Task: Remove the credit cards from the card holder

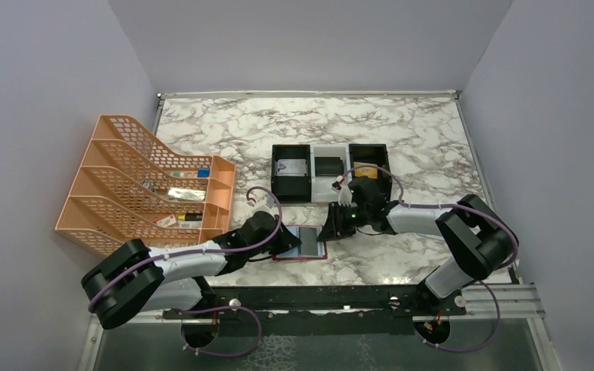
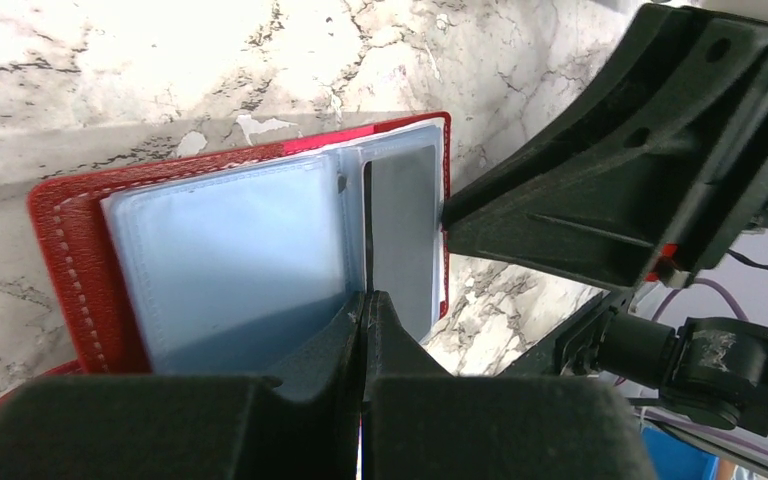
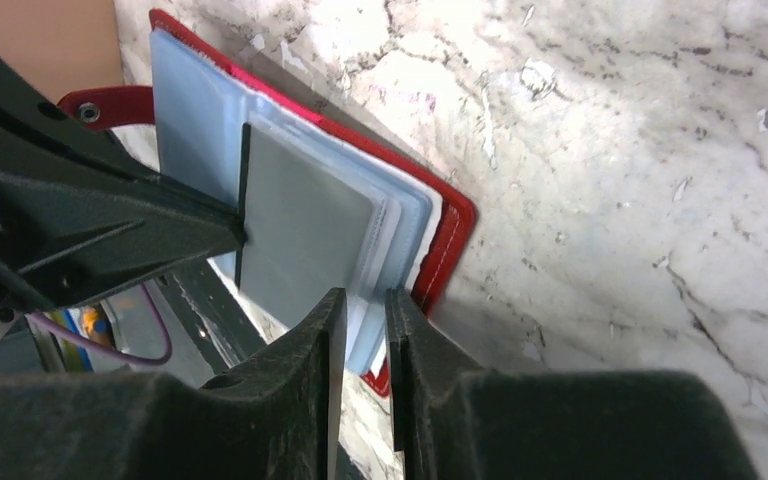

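Note:
The card holder (image 1: 308,244) lies open on the marble between my two grippers, red border and pale blue sleeves up. A dark grey credit card (image 2: 405,230) sits inside its right-hand sleeve and shows in the right wrist view too, as the grey card (image 3: 305,225). My left gripper (image 2: 365,300) is shut with nothing between its fingers, its tip resting on the holder at the fold beside that card. My right gripper (image 3: 365,300) stands at the holder's outer edge. Its jaws are a narrow gap apart, with the sleeve edges just at their tips.
A black-and-white three-compartment tray (image 1: 329,185) stands behind the holder with flat cards in its compartments. An orange mesh file rack (image 1: 147,185) fills the left side. Grey walls close in the table on three sides.

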Motion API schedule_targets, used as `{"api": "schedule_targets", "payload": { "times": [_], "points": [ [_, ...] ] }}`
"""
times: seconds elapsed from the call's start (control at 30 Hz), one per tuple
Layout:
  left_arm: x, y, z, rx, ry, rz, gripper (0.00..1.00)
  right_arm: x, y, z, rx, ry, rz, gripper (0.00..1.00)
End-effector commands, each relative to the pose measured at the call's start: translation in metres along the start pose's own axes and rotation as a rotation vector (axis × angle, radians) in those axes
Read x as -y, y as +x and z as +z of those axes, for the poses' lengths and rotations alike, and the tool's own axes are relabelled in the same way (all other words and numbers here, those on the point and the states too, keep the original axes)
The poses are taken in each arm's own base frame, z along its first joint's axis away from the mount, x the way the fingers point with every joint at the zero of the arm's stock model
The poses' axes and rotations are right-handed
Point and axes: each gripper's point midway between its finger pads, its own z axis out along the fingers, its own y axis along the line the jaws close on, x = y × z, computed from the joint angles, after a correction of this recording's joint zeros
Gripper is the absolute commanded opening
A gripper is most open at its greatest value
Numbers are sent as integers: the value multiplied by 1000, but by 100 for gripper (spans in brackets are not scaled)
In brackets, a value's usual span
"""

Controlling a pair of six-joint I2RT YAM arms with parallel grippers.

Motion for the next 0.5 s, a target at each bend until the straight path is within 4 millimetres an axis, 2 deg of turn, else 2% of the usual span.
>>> {"api": "schedule_targets", "payload": {
  "times": [0.0, 0.07, 0.23, 0.3, 0.37, 0.4, 0.47],
  "points": [
    [-11, -1, 5, 6, -41, 11, 0, -14, -18, -14, 57, 11, -91, 24],
    [-13, 2, 8, -9, -48, 15, 0, -23, -31, -25, 119, 21, -127, 28],
    [-7, 8, 15, -42, -31, 30, 0, -31, -68, -67, 382, 121, -134, 62],
    [-3, 9, 17, -45, -20, 32, 0, -33, -74, -77, 467, 118, -99, 74],
    [2, 9, 19, -49, -5, 35, 0, -34, -70, -79, 490, 85, -37, 94],
    [4, 12, 20, -57, 1, 36, 0, -41, -66, -77, 472, 41, -67, 91],
    [12, 13, 23, -66, 19, 39, 0, -45, -59, -70, 421, -1, -81, 78]
  ]
}}
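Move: The grey card, in the open card holder's right-hand pocket, lies about 3 cm left of the right fingertips, level fore and aft and practically at their height; the holder's middle is some 5 cm to their left. The three-part tray is centred about 17 cm ahead of them and 2 cm right. From the left fingertips, already at the pocket's inner edge, the card's middle is about 2 cm right, 1 cm ahead and just below. Up and then also forward, the right hand comes away from the holder's right edge, rising about 10 cm and going 4 cm forward as its fingers spread wide and its wrist turns some 25 degrees, partly clockwise. The left hand, fingers still shut at the pocket's inner edge by the fold, sinks about 2 cm and then shifts slightly right, bringing the holder down. ##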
